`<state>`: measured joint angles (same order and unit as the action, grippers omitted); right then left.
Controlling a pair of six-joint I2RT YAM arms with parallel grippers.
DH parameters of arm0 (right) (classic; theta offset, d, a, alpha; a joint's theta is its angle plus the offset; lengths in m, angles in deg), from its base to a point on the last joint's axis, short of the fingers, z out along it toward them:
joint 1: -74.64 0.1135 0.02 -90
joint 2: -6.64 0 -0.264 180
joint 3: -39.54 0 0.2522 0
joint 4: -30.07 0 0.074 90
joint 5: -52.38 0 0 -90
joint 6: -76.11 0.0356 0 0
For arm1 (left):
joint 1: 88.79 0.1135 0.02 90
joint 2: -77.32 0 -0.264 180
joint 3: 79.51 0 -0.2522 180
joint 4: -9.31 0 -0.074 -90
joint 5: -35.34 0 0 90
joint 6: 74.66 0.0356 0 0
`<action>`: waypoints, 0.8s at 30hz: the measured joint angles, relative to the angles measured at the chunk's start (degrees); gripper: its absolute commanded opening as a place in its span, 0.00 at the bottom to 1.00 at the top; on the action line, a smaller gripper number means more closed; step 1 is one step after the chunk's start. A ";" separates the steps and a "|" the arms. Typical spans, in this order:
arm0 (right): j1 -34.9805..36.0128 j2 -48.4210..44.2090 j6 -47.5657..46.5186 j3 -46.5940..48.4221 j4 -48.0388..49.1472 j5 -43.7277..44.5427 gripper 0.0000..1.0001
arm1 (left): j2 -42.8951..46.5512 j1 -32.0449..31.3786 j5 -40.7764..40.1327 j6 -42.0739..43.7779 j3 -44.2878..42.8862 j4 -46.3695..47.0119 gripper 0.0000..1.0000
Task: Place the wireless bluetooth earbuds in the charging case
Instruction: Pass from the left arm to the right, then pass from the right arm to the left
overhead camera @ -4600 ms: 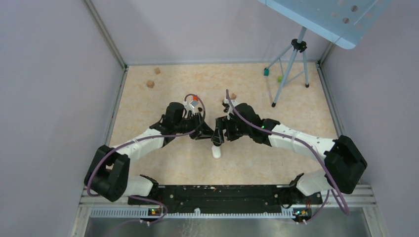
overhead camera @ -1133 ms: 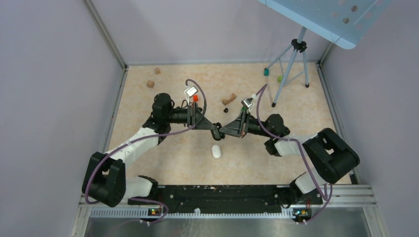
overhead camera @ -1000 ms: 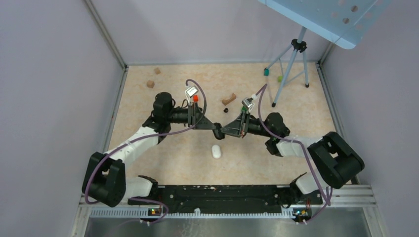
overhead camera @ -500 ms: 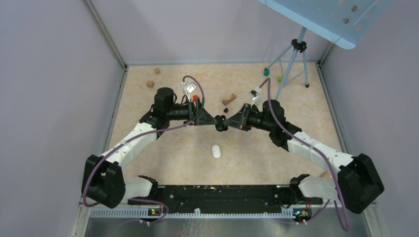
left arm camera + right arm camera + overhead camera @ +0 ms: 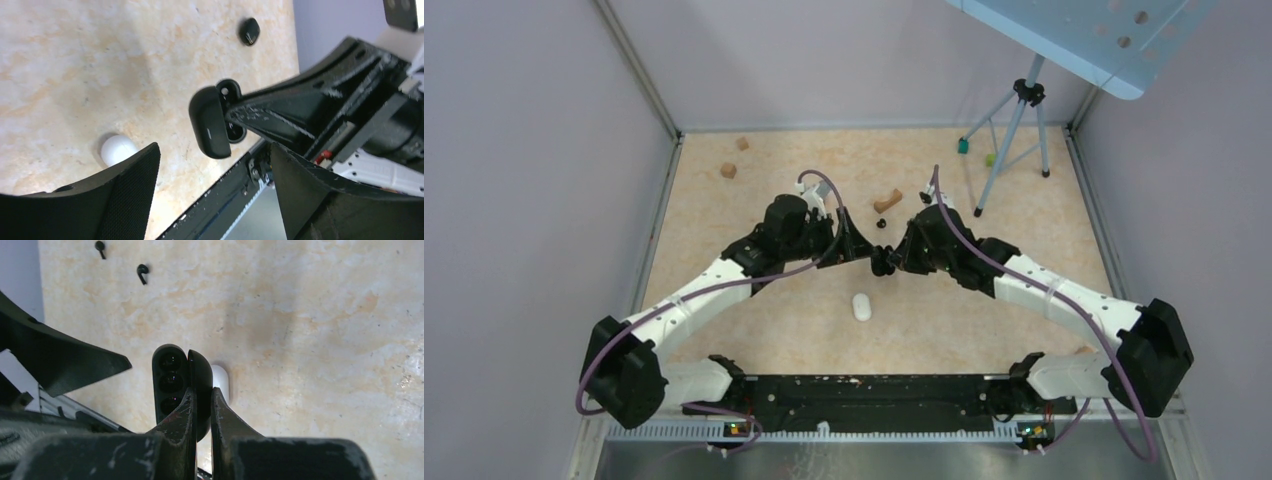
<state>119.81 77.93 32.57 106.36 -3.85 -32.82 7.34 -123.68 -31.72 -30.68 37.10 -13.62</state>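
Note:
The black charging case (image 5: pixel 172 382) hangs open above the table, its wells facing left in the right wrist view. My right gripper (image 5: pixel 202 392) is shut on its lid (image 5: pixel 201 371). The case (image 5: pixel 882 262) is at the table's middle in the top view, and its closed back (image 5: pixel 212 122) shows in the left wrist view. My left gripper (image 5: pixel 212 165) stands wide open beside the case, touching nothing; in the top view it (image 5: pixel 852 240) is just up-left of the case. One black earbud (image 5: pixel 249 31) lies on the table behind the case (image 5: pixel 881 223). I cannot tell what the wells hold.
A white oval object (image 5: pixel 861 306) lies on the table below the case. A brown block (image 5: pixel 887 200) sits near the earbud, and two more (image 5: pixel 729 170) lie at the back left. A tripod (image 5: pixel 1014 140) stands at the back right. Two small black hooked pieces (image 5: pixel 142 273) lie on the table.
My left gripper has opened, let go of the case and risen a little. The right gripper has taken the case and has swung a little toward the back right.

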 measured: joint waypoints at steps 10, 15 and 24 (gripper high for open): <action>1.20 0.50 0.02 0.00 -2.03 2.25 0.00 | -4.79 -0.04 -3.30 -2.73 0.00 0.96 0.77; 1.33 0.50 0.02 0.00 -2.23 2.43 0.00 | -6.54 -0.11 -1.97 -3.45 0.00 2.64 0.75; 1.33 0.50 0.02 0.00 -2.21 2.49 0.00 | -8.50 -0.85 0.44 -4.20 0.02 4.52 0.63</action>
<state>121.14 78.43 32.59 106.36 -6.06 -30.33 -1.16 -124.53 -31.28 -34.88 37.12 -9.09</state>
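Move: The open black charging case is still pinched in my right hand, its middle about 2 cm to the left of that hand's fingertips. From my empty, wide-open left hand the case lies some 6 cm to the right, level fore and aft, and about 4 cm lower. The white case is on the table, roughly 9 cm back, 2 cm right and 17 cm below my left hand; a black earbud lies about 7 cm ahead, 5 cm right and 17 cm below it. I bring my left hand down nearly 4 cm towards the held case, easing slightly forward at first and then about 2 cm to the right, with its fingers still pointing right and down. On the way those fingers narrow partly but stay well open, closing in on the case's near edge. My right hand settles about 1 cm lower, then holds the case still in its shut grip. ##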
